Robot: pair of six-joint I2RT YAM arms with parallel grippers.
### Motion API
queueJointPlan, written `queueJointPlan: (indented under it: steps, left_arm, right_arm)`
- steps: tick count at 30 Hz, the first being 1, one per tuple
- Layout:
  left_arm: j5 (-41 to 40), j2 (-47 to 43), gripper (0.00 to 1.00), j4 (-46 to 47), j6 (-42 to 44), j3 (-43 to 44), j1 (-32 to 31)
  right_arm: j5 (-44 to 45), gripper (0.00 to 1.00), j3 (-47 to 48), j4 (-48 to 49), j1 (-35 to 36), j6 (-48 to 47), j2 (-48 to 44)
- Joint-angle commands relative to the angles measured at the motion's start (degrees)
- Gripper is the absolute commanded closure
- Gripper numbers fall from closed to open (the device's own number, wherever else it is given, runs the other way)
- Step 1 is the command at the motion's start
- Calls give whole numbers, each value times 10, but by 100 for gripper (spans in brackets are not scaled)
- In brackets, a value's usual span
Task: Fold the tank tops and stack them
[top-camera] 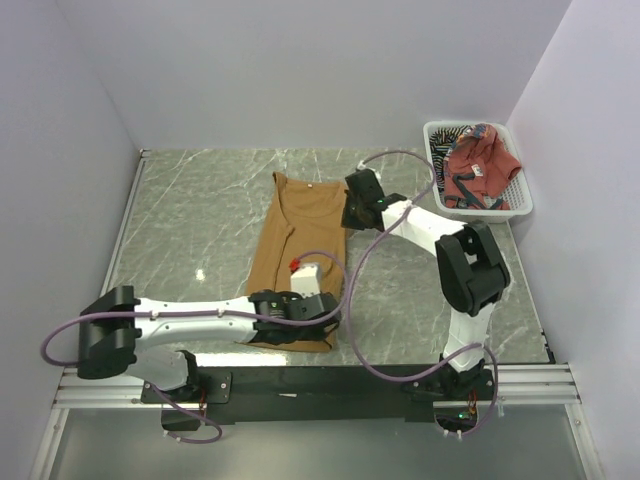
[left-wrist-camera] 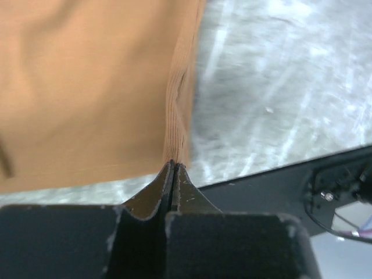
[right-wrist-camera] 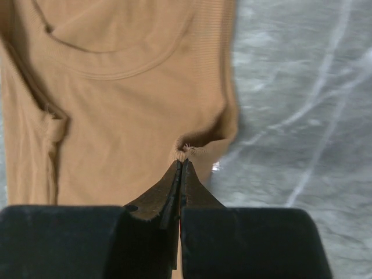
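Observation:
The mustard-tan tank top [top-camera: 300, 235] lies lengthwise on the marble table, neckline at the far end. My left gripper [top-camera: 325, 322] is shut on its near right hem corner, and in the left wrist view the ribbed edge of the cloth [left-wrist-camera: 177, 116] rises from the closed tips of the gripper [left-wrist-camera: 173, 164]. My right gripper [top-camera: 348, 218] is shut on the right armhole edge, where a small bunch of tan cloth [right-wrist-camera: 185, 152] sits pinched at the tips of the gripper [right-wrist-camera: 182, 163]. The brick-red top [top-camera: 482, 165] and the striped top [top-camera: 447, 140] lie crumpled in the basket.
The white mesh basket [top-camera: 522, 200] stands at the back right, close to the right wall. Grey walls enclose the table on three sides. A black rail [top-camera: 300, 378] runs along the near edge, also seen as the rail [left-wrist-camera: 273, 180] in the left wrist view.

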Motion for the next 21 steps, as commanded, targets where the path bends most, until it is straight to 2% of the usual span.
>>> queueJointPlan:
  steps: [1, 7, 13, 21]
  left_arm:
    - [-18, -42, 99, -31, -52, -31, 19]
    - [-10, -83, 99, -60, -93, -80, 36]
    - [-7, -117, 99, -95, -132, -121, 59]
    - [19, -127, 99, -100, -138, -153, 89]
  right_arm:
    - [27, 100, 56, -31, 21, -1, 33]
    - [45, 100, 152, -72, 60, 0, 95]
    - [40, 100, 200, -82, 81, 2, 139]
    - [52, 100, 241, -92, 103, -2, 173]
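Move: The right side edge of the tank top is already pinched, its hem end in the left hand and its armhole end in the right. The left flap's inner hem corner is about 14 cm left of the left hand, roughly level and 7 cm below; the table's front edge is some 8 cm behind it. The flap's armhole corner is 14 cm left of the right hand, about level and 6 cm below, with the neckline 8 cm ahead and 9 cm left. Sweeping left together over the tank top's body, both closed hands carry its right side edge towards the already folded left flap, about 10 cm each. They sink on the way, the left hand by some 4 cm and the right by 3; the left hand also turns nearly 20 degrees counter-clockwise, and both keep their pinch. ##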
